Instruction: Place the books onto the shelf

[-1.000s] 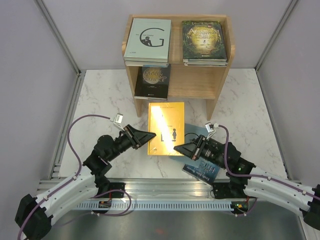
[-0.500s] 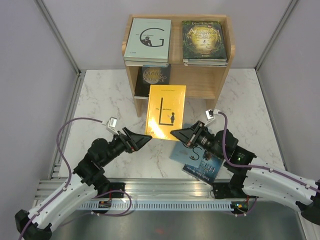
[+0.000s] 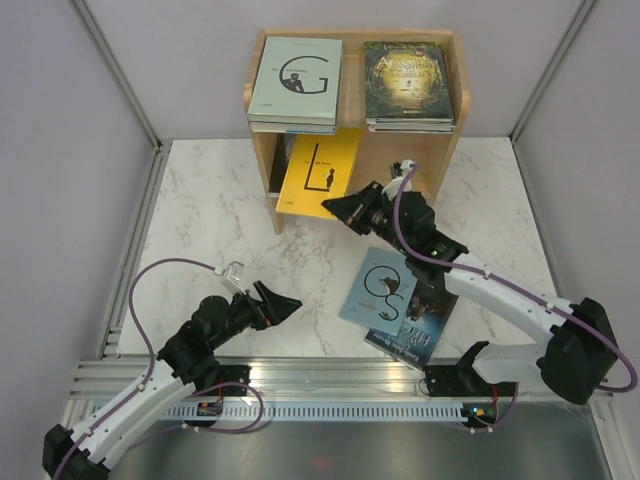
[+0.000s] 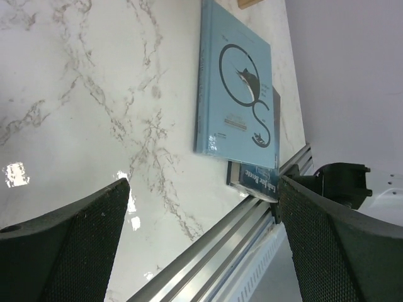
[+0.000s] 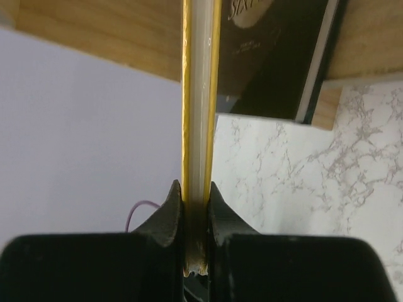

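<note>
My right gripper (image 3: 341,206) (image 5: 196,189) is shut on the near edge of a yellow book (image 3: 318,173) (image 5: 200,94). The book's far end reaches into the lower tier of the wooden shelf (image 3: 400,160) (image 5: 94,31), above a black book (image 5: 277,56) lying there. On the shelf top lie a pale green "G" book (image 3: 295,82) and a dark green-gold book (image 3: 407,82). A light blue book (image 3: 380,288) (image 4: 236,94) rests on a dark blue one (image 3: 422,328) (image 4: 255,179) on the table. My left gripper (image 3: 287,303) (image 4: 204,189) hangs open and holds nothing, left of those two.
The marble table top (image 3: 210,220) is closed in by grey side walls. An aluminium rail (image 3: 330,372) (image 4: 214,251) runs along its near edge, just past the dark blue book's corner. The right arm stretches over the two blue books.
The left gripper opened, let go of the yellow book and drew back to the near left. The right gripper carried the book away from the table middle to the shelf's lower tier.
</note>
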Available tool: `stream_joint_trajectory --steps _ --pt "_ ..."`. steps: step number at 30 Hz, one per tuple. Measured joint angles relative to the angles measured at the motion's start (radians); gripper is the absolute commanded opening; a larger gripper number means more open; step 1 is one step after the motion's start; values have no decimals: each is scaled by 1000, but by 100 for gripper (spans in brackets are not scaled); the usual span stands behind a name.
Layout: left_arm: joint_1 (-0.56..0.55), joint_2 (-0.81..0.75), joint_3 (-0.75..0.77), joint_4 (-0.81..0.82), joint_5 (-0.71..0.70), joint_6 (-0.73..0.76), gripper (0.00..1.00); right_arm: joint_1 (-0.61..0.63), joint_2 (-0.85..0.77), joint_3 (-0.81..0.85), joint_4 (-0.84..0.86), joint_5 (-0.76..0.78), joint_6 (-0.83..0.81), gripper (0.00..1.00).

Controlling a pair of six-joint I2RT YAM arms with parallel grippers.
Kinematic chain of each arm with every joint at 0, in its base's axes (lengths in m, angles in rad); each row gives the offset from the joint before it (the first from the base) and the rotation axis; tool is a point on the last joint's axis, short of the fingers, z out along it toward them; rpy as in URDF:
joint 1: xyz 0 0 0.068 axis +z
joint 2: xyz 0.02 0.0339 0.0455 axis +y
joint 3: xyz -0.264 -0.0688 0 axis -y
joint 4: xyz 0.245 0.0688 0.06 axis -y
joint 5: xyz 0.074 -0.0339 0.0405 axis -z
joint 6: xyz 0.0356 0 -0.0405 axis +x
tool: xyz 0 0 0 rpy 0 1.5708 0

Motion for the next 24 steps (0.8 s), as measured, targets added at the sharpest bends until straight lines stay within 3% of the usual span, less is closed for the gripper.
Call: stream_joint_trajectory --steps 10,16,18,21,24 --pt "0 21 -16 71 -1 0 100 -69 274 280 -29 -89 11 3" --pt "0 32 -16 95 -1 0 100 -114 337 317 -17 -101 25 39" --pt "0 33 -16 104 0 0 100 -123 346 318 -24 -102 28 47" --pt "0 33 -16 110 0 0 100 -131 353 320 -21 -109 29 52" --pt "0 40 -16 117 0 0 100 -135 362 335 -29 -119 32 70"
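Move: The right hand holds the yellow book by its near right edge, the book's middle about 8 cm ahead and 3 cm left. The black book on the lower shelf, which it is going onto, lies some 15 cm ahead, 7 cm left and 3 cm lower. The shelf's left side panel is about 15 cm ahead and 15 cm left. From the left hand the black book lies roughly 28 cm ahead, 4 cm right and 17 cm higher. Forward into the lower left bay goes the right hand, about 10 cm and slightly left, carrying the yellow book in over the black one. It rises a centimetre or so and settles back as it slows, the wrist nearly unturned. Over the last few centimetres the fingers open from their grip to more than half wide and let go of the book's edge, still astride it. ##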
